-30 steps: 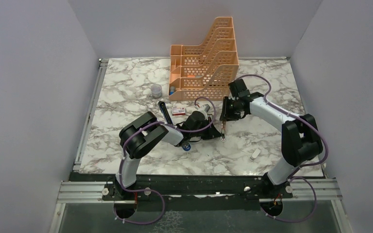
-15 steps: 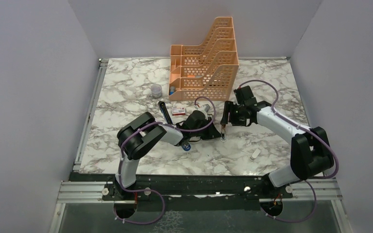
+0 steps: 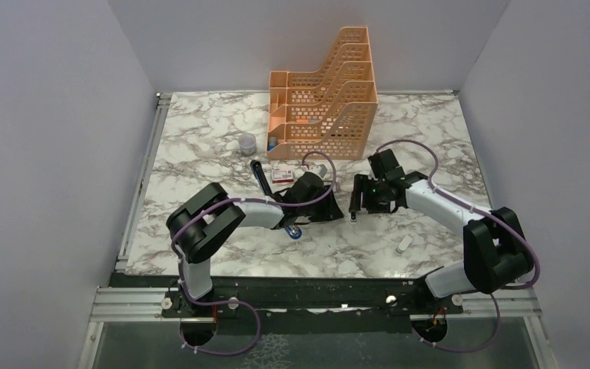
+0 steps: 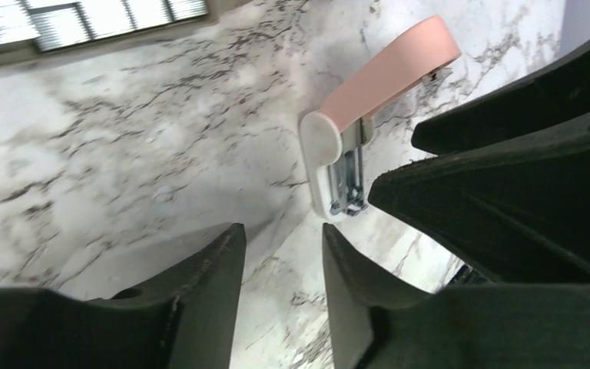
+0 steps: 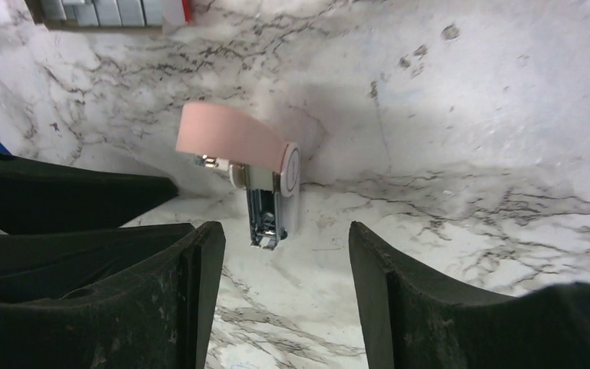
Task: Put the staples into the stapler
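A small pink-topped white stapler [image 5: 273, 173] with a shiny metal channel lies on the marble, tilted, its pink lid [image 4: 388, 73] raised. My left gripper [image 4: 280, 231] is open just short of it, with only bare table between the jaws. My right gripper [image 5: 284, 227] faces it from the other side, open wider and also empty. A blue end [image 3: 296, 231] shows from under my left arm. The staples' red-and-white box [image 3: 282, 175] lies behind that arm. The staple tray itself is the shiny metal channel.
A slim black bar [image 3: 260, 175] lies left of the box. An orange file organizer [image 3: 326, 96] stands at the back, with a small clear cup [image 3: 246, 143] to its left. A small white oblong piece [image 3: 404, 245] lies near the right arm's base.
Both grippers have opened from nearly shut. The right gripper has moved closer to the pink-and-white stapler, and the left arm's elbow has swung left.
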Controlling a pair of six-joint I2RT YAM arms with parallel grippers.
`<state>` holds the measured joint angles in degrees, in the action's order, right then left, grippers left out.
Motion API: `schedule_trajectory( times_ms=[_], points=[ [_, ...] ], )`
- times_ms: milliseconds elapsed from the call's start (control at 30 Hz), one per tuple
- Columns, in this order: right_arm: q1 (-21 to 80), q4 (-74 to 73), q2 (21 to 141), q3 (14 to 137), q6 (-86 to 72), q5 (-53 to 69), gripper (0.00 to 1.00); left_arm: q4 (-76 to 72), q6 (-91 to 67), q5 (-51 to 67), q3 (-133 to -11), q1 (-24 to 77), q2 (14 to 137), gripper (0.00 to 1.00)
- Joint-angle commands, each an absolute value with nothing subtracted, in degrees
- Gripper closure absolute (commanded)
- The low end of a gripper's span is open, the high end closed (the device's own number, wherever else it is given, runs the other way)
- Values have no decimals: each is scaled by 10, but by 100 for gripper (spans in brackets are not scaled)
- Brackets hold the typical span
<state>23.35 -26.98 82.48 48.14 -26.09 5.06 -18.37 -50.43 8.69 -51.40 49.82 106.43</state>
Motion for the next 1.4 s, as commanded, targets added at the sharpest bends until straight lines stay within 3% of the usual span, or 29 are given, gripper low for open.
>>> schedule_trajectory(
  times_ms=[0, 333, 633, 933, 1233, 1367],
  points=[
    [266, -247, 826, 471, -282, 20, 35, -67, -480, 33, -494, 495, 1028, 52],
    [325, -267, 905, 502, -313, -72, 39, -1, -461, -65, -497, 494, 958, 33],
    [347, -309, 950, 525, -370, -189, 61, -31, -458, -33, -478, 483, 953, 27],
    [304, -299, 972, 564, -341, -236, 63, -52, -443, -16, -470, 477, 949, 28],
    [220, -269, 1005, 583, -310, -173, 62, -81, -417, 31, -474, 454, 954, 27],
    [219, -269, 1000, 579, -308, -152, 56, -102, -403, 64, -471, 444, 954, 26]
  ],
)
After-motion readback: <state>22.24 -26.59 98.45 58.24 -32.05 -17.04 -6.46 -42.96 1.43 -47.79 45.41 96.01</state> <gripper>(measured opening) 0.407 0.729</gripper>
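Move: The small pink stapler stands open just under the right hand: about 2 cm to its left, level with it fore and aft, and some 3 cm below. The staples tray is roughly 9 cm ahead and 11 cm to the right hand's left; a small white stapler lies about 10 cm back and 14 cm to its right, both down on the table. From the left hand the pink stapler is about 5 cm to the right, 1 cm ahead and 2 cm lower. The right hand, open, sinks about 3 cm with a short shift back and left onto the pink stapler, closes partway to pinch its base from both sides, then drags it low along the table forward and to the right, some 6 cm each way, while the wrist rolls and turns clockwise by roughly 20 degrees in all. The left hand clears off to the left by about 7 cm, away from the pink stapler, spreading its fingers wider and rolling slightly. ##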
